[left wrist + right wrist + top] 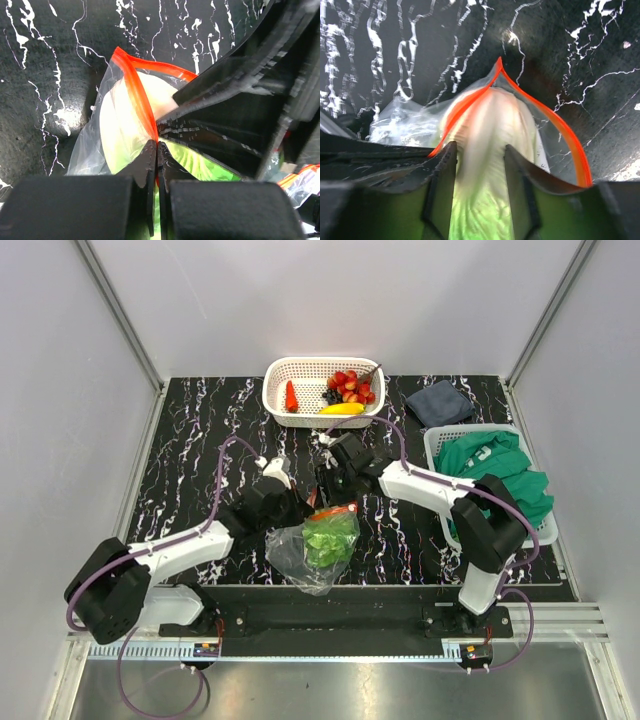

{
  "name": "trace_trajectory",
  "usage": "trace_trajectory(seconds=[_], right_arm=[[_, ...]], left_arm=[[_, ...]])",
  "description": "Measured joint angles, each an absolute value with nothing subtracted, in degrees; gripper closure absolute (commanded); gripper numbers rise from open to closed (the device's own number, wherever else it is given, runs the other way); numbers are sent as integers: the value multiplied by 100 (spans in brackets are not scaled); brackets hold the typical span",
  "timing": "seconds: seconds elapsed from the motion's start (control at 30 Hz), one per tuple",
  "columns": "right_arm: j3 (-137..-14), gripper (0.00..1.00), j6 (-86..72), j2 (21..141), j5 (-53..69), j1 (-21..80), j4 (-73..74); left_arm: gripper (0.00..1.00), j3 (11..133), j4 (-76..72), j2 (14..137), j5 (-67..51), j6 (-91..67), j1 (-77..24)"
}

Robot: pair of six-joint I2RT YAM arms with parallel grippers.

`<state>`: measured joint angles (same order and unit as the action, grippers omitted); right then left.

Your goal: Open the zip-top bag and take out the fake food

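Note:
The clear zip-top bag (292,552) lies at the table's near middle, its red-orange zip rim (135,82) spread apart. My left gripper (157,143) is shut on one side of that rim, next to the bag's mouth (300,508). My right gripper (480,147) reaches into the mouth, its two fingers pressed on either side of the leafy green lettuce (485,170) inside the bag (400,125). From above, the lettuce (328,538) shows through the plastic below the right gripper (332,502).
A white lattice basket (278,390) at the back holds a red pepper (291,397), strawberries (352,386), grapes (331,396) and a banana (342,408). A second basket (432,443) on the right holds green cloth (500,475). A grey cloth (440,402) lies behind it.

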<state>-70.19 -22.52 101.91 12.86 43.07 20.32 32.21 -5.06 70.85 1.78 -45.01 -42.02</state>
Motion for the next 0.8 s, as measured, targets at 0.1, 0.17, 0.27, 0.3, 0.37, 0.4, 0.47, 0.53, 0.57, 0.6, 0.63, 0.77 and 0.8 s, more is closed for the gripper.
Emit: trace_trajectory(seconds=[0.1,0.17,0.27,0.3,0.37,0.4,0.47,0.53,0.57,0.6,0.63,0.77,0.8], right_arm=[[-7019,70,-2241,10300,1282,4307,2027],[-7019,85,-2235,10318,1288,4307,2008],[-7061,99,-2211,10318,1291,4307,1997],[-7059,100,-2228,10315,1282,4309,1994],[-7057,100,-2228,10302,1253,4309,1975],[-7037,100,-2226,10269,1245,4309,1955],[-6917,100,-2217,10097,1199,4311,1935],[-6713,100,-2204,9808,1155,4313,1876],[-6593,100,-2198,9625,1155,4313,1844],[-6455,100,-2187,9417,1153,4313,1769],[-6342,100,-2180,9231,1151,4313,1708],[-5870,100,-2117,8305,1164,4316,1297],[-5811,100,-2084,8130,1166,4316,1188]], left_arm=[[100,3221,-513,7142,185,-4517,-4202],[100,3221,-506,7144,211,-4550,-4202],[100,3232,-449,7144,287,-4578,-4206],[100,3258,-379,7144,329,-4598,-4206],[100,3326,-248,7144,405,-4630,-4215],[100,3376,-154,7144,464,-4648,-4219],[100,3509,89,7140,580,-4683,-4219],[100,3610,283,7116,694,-4703,-4219],[100,3662,401,7087,766,-4705,-4224],[100,3715,528,7048,854,-4709,-4228],[100,3758,622,7013,908,-4711,-4230],[100,4007,974,6925,1090,-4707,-4233],[100,4042,1015,6914,1111,-4698,-4233]])
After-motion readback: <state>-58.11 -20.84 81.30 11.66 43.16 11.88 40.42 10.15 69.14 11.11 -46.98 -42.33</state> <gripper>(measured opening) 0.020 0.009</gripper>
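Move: Just behind and slightly below the right hand is the fake lettuce, its middle some 4 cm back and 1 cm to the right, with the white end between the parted fingers. The clear bag around it centres about 9 cm back. The white basket stands roughly 27 cm ahead, level sideways; its banana is about 23 cm ahead and 4 cm right. From the left hand, already pinching the orange zip rim, the lettuce lies around 5 cm right and 4 cm back, a little lower. Closing from half open to nearly shut, the right fingers pinch the white end of the lettuce in the bag's mouth, then pull it up about 8 cm, drifting slightly back and right while the fingertips tip upward some 15 degrees. The left hand keeps its pinch on the orange rim and, as the right lifts, eases left and up a couple of centimetres. ##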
